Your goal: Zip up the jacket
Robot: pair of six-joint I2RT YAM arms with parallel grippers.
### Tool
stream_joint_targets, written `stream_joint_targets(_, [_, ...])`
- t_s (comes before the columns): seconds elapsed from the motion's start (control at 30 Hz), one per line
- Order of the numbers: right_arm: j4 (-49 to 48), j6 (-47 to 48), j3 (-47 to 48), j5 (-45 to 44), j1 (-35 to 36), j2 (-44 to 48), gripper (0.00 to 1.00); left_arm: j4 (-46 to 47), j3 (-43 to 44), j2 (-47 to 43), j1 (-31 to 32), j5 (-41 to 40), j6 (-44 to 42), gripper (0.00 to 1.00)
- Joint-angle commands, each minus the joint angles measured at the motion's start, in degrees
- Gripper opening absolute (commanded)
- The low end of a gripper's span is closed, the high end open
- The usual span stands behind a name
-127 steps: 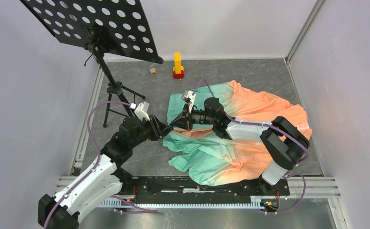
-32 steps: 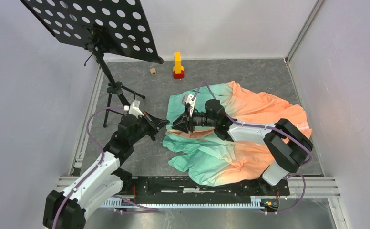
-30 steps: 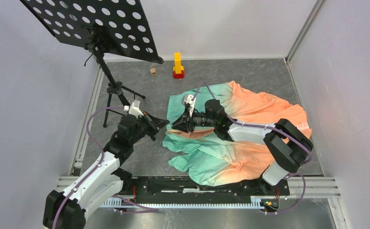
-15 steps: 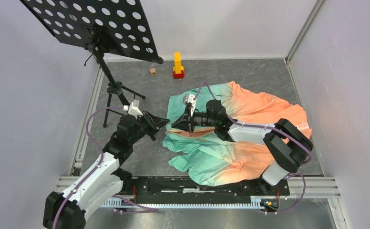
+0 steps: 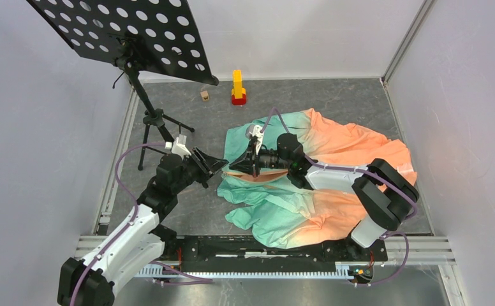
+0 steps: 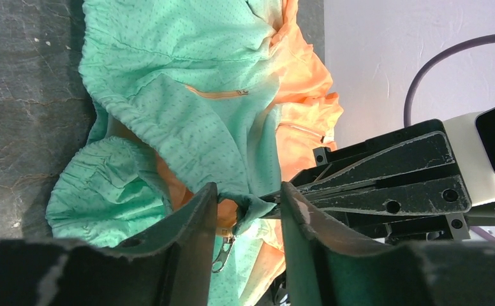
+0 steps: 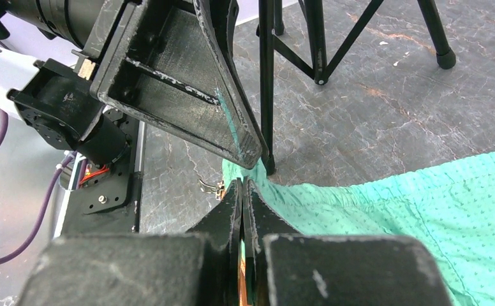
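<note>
The jacket [image 5: 334,137], mint green fading to peach, lies crumpled on the grey floor. My right gripper [image 5: 233,167] is shut on its left hem corner, with orange zipper tape pinched between the fingers [image 7: 242,185]. The metal zipper pull [image 7: 211,187] hangs just left of those tips. My left gripper [image 5: 218,163] faces it from the left, open. In the left wrist view the left gripper [image 6: 245,197] straddles the green corner [image 6: 258,207], which touches its left finger, and the pull [image 6: 223,254] dangles below. The jacket's front [image 6: 187,95] stays unzipped.
A music stand with a perforated black tray [image 5: 117,32] and tripod legs [image 5: 159,121] stands at the left, close behind the left gripper; its legs [image 7: 267,83] show in the right wrist view. A yellow-and-red block [image 5: 238,87] and a small wooden cube [image 5: 204,95] sit at the back.
The left gripper's jaws have spread apart, releasing the hem corner. The right gripper has closed on that corner. Both arms have hardly shifted.
</note>
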State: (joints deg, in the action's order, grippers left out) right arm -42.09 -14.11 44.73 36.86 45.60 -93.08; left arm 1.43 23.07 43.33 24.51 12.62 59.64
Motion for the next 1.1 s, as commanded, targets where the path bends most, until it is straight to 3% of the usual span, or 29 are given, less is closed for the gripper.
stream_joint_targets(0.0, [-3.88, -0.91, -0.24, -0.98, -0.03, 0.93, 0.00, 2.96, -0.21, 0.22, 0.27, 2.07, 0.04, 0.40])
stream_joint_targets(0.2, [-2.18, -2.66, -0.22, -3.47, -0.08, 1.38, 0.00, 3.75, 0.50, 1.62, 0.27, 3.48, -1.14, 0.02])
stream_joint_targets(0.33, [10.22, -6.50, 0.64, -10.15, 0.01, 4.10, 0.40, -0.98, 1.93, 0.16, 0.27, 1.29, -1.69, 0.02])
stream_joint_targets(0.43, [21.51, -8.58, -0.93, -21.03, 1.12, 10.29, 0.63, -4.10, 2.83, -1.54, 0.28, 0.35, -2.77, 0.02])
stream_joint_targets(0.47, [24.88, -9.36, -1.24, -24.75, 2.10, 12.71, 0.67, -4.49, 2.63, -2.05, 0.27, -0.15, -2.52, 0.02])
stream_joint_targets(0.57, [31.86, -15.02, -0.90, -33.04, 5.22, 16.80, 0.72, -4.16, 1.52, -3.52, 0.27, -1.13, -0.93, 0.02])
stream_joint_targets(0.77, [38.83, -27.74, 3.08, -50.47, 17.57, 16.84, 0.72, -3.11, -0.65, -4.99, 0.27, -2.15, 3.38, 0.02])
stream_joint_targets(0.93, [34.89, -29.28, 2.91, -62.89, 24.20, 13.98, 0.71, 0.60, -3.74, -5.89, 0.27, -2.41, 9.65, 0.02])
stream_joint_targets(1.07, [36.27, -30.11, 6.32, -64.80, 25.11, 10.54, 0.67, 1.59, -4.24, -5.47, 0.27, -1.08, 9.80, 0.02])
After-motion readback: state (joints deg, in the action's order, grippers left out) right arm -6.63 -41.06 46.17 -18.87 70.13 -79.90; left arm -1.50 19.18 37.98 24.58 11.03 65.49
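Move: The jacket's hem corner sits between the left hand's half-open fingers, about 1 cm ahead and 1 cm right. The zip pull hangs about 2 cm back, 2 cm left and 1 cm below the shut right fingers, which hold the hem beside it. The teal cuff lies some 15 cm back and 2 cm right of the right hand, about 15 cm down. Left fingers pinch the hem corner; the right opens off it and swings back 6 cm, turning about 35° clockwise. ##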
